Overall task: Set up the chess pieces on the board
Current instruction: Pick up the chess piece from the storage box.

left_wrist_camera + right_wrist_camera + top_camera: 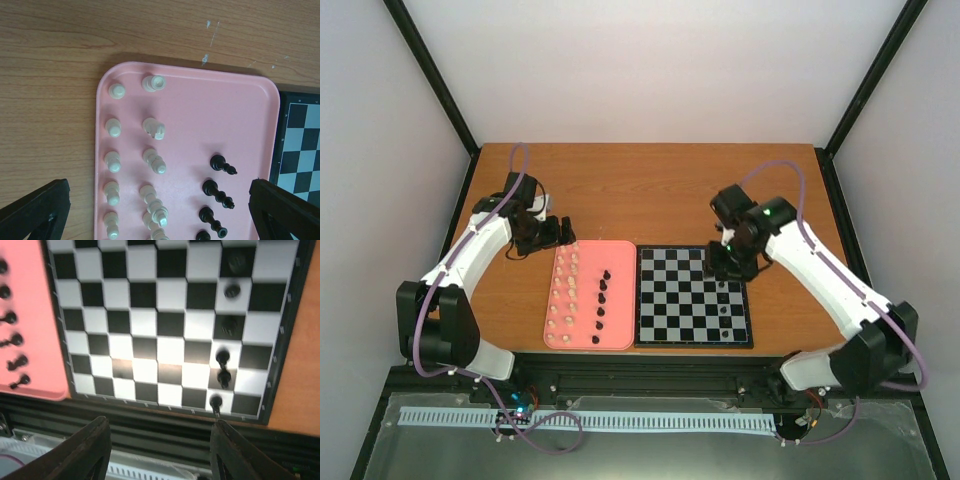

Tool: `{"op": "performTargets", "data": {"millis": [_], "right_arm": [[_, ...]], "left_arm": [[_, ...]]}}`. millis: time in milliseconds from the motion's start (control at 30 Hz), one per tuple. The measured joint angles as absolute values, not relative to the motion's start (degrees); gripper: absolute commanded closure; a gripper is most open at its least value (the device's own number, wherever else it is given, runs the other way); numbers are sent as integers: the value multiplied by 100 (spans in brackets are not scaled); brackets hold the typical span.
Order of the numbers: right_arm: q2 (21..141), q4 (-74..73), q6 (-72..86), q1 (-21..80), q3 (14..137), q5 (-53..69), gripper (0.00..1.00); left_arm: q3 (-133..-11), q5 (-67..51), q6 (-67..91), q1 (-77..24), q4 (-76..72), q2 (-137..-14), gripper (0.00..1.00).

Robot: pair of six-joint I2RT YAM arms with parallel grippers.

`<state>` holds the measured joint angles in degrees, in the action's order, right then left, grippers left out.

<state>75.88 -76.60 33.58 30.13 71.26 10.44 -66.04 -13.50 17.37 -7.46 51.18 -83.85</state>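
The board (670, 300) lies at the table's front, right of the pink tray (620, 300). Several black chess pieces (222, 357) stand in one column along the board's right side (170, 322). My right gripper (160, 452) hovers open above the board's far right part (720, 264), nothing between its fingers (87, 455). More black pieces (220, 165) stand in the tray (200, 115) beside two columns of cream-white pieces (152, 160). My left gripper (159, 200) hangs open over the tray's far end (552, 232), holding nothing.
Bare wooden tabletop (650, 190) stretches behind the tray and board. A black frame rail (650, 370) runs along the near edge below them. The board's corner (300, 145) shows to the right of the tray in the left wrist view.
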Motion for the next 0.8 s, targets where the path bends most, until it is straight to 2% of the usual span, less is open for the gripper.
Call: {"op": "performTargets", "data": {"millis": [233, 567, 800], "right_arm": [[9351, -7166, 2961, 3275, 8820, 888, 43], [12237, -6484, 2589, 4469, 11369, 814, 45], [13253, -6473, 2414, 4831, 12119, 878, 45]], "left_arm": [[-6650, -1286, 1732, -746, 5162, -8388, 0], [-6740, -1050, 1730, -746, 5295, -8390, 0], [-6740, -1031, 1730, -746, 5297, -8390, 0]]}}
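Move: The farthest black chess piece in the pink storage box stands about 25 cm to the right gripper's left, 11 cm ahead and 14 cm below. The next black piece is some 4 cm nearer the base than it, 1 cm more to the left; a white piece stands about 8 cm to its left, 1 cm farther out. The chessboard's middle is 5 cm ahead of the right gripper and 4 cm left, 15 cm down. From the left gripper, the farthest black piece lies roughly 9 cm right, about level, 10 cm below. Swing the right gripper off the chessboard towards the farthest black piece in the storage box: forward first, then mostly left, about 25 cm left and 13 cm forward in all. After a slight rise let it sink to some 9 cm lower, turning about 25 degrees counter-clockwise, fingers kept half open, and ease up just above the piece without gripping it. ##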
